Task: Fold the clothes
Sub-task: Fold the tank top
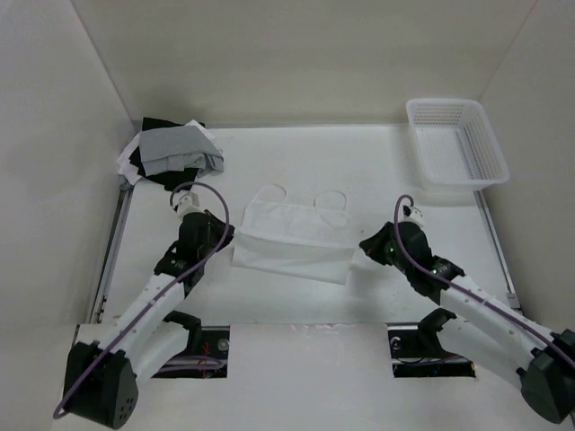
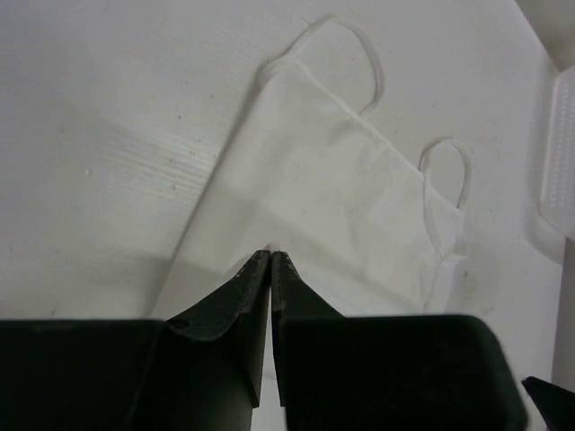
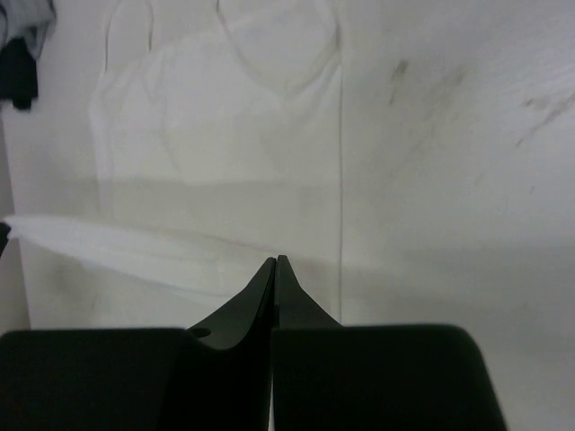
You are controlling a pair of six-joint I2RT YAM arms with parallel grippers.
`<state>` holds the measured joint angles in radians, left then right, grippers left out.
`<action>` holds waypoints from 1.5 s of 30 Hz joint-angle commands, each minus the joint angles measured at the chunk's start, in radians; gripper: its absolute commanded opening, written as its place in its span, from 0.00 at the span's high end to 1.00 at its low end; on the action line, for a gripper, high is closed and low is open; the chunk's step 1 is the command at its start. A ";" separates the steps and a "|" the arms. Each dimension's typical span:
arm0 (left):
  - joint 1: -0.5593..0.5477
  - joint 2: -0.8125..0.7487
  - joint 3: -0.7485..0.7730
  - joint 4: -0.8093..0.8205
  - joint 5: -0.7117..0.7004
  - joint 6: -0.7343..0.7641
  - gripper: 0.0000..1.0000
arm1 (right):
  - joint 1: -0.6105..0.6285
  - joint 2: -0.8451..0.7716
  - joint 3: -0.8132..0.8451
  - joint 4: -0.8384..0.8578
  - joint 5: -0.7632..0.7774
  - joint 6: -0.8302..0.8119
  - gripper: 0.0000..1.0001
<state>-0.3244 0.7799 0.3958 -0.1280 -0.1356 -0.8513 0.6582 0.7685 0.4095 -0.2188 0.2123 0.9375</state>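
The clothes (image 1: 287,238), a thin white top, lie mid-table with two looped straps (image 1: 331,203) pointing to the far side. The near hem is raised and stretched between the two grippers. My left gripper (image 1: 228,235) is shut on the hem's left corner. In the left wrist view a sliver of white fabric shows at its closed tips (image 2: 271,253), and the top (image 2: 341,180) spreads out beyond them. My right gripper (image 1: 363,244) is shut on the right corner. In the right wrist view a taut band of cloth (image 3: 135,247) runs to its closed tips (image 3: 276,260).
A heap of grey, black and white clothes (image 1: 171,153) sits at the far left corner and shows at the edge of the right wrist view (image 3: 18,45). A white plastic basket (image 1: 455,142) stands at the far right. Walls enclose the table.
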 commanded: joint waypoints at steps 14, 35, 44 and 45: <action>0.069 0.884 0.514 0.527 -0.104 0.057 0.92 | -0.397 0.773 0.465 0.395 -0.235 -0.169 0.98; 0.041 0.394 -0.028 0.436 0.016 0.083 0.56 | -0.124 0.347 -0.006 0.388 -0.091 -0.109 0.85; 0.068 0.556 -0.005 0.511 0.073 0.061 0.58 | -0.098 0.313 -0.083 0.387 -0.094 -0.055 0.52; 0.069 0.559 -0.006 0.511 0.067 0.055 0.59 | -0.098 0.324 -0.077 0.389 -0.102 -0.055 0.52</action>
<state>-0.2626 1.3258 0.3698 0.3191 -0.0998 -0.7856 0.5514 1.0912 0.3252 0.1341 0.1009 0.8616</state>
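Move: Ahead of both hands, which still pinch the raised hem corners, the tank top's neckline lies some 10 cm lower: its left corner is about 15 cm forward and 4 cm right of the left hand, its right corner about 13 cm forward and 1 cm left of the right hand. The left strap is 18 cm ahead and 9 cm right of the left hand. The right strap is 17 cm ahead and 6 cm left of the right hand. Carrying the held hem corners forward together about 20 cm over the tank top to its straps, both hands dip and open to let the hem go. They then draw back some 15 cm, the right fingers shutting and reopening on the way, and sink wide open to the two corners of the new fold, the left ending lower. No new grip yet. ##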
